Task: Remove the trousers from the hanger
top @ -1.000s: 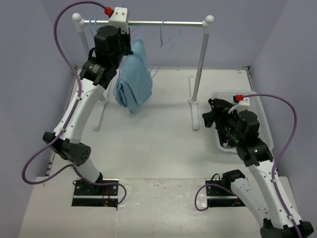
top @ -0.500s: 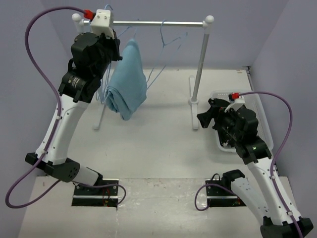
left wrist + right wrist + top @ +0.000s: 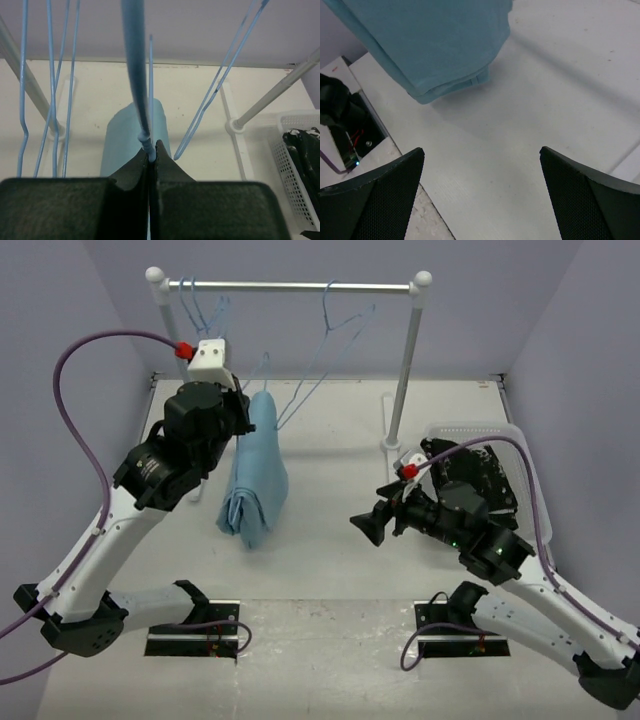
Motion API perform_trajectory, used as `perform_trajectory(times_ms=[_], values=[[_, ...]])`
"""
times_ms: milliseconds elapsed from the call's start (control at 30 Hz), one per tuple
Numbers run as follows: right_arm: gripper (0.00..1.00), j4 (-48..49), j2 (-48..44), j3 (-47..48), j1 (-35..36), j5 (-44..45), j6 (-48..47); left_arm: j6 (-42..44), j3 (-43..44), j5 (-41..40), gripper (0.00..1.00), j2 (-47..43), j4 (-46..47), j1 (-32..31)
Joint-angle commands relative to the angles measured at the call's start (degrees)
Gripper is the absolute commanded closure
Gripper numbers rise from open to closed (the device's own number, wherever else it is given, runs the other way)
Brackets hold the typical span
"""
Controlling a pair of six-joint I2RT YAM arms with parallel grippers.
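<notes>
The light blue trousers (image 3: pixel 255 480) hang folded over the hanger, off the rail and above the table. My left gripper (image 3: pixel 242 408) is just above them, shut on the thin blue wire of the hanger (image 3: pixel 136 70). In the left wrist view the jaws (image 3: pixel 151 146) pinch that wire with the trousers (image 3: pixel 127 142) below. My right gripper (image 3: pixel 366 525) is to the right of the trousers, low over the table and open. In the right wrist view the lower end of the trousers (image 3: pixel 435 45) hangs ahead of its open jaws (image 3: pixel 481 149), apart from them.
The clothes rail (image 3: pixel 300 285) at the back carries more blue hangers at its left (image 3: pixel 195 300) and middle (image 3: pixel 335 310). Its right post (image 3: pixel 403 370) stands on a foot. A white basket (image 3: pixel 525 465) with dark clothes sits at the right.
My left arm has lifted the hanger with the trousers off the rail and brought it down and nearer. My right arm has swung left from the basket towards the trousers.
</notes>
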Motion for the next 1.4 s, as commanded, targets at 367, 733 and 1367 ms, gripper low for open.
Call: perform_trajectory(times_ms=[367, 733, 1367], values=[[0.01, 16.8, 19.83, 8.45, 25.76, 17.21, -6.83, -17.5, -3.04, -9.31, 1.0, -3.65, 3.31, -2.41], [0.01, 25.59, 34.14, 16.27, 27.89, 24.08, -11.04, -17.85, -3.04, -8.87, 1.0, -3.92, 3.48, -2.94], [0.72, 37.82, 43.57, 18.39, 27.53, 28.3, -22.9, -13.72, -3.92, -5.79, 1.0, -6.64, 4.1, -3.02]])
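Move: Below the left hand, roughly 16 cm down and about level fore and aft, the trousers lie over the hanger it holds; their middle is some 9 cm ahead of the right hand, 24 cm to its left and near its height. From the left hand, an empty hanger is about 16 cm ahead, 14 cm right and 3 cm lower; the other empty hangers are some 15 cm ahead, 7 cm left and 3 cm lower. Sweeping some 20 cm left to the trousers, the open right hand first draws back a little, then works forward again while rolling about 25 degrees counter-clockwise as seen from behind it. Its fingers close most of the way on the near end of the cloth, beside the hanger bar. The left hand keeps its grip on the hanger, sinking 3.5 cm, holding, then rising slightly and easing back. ##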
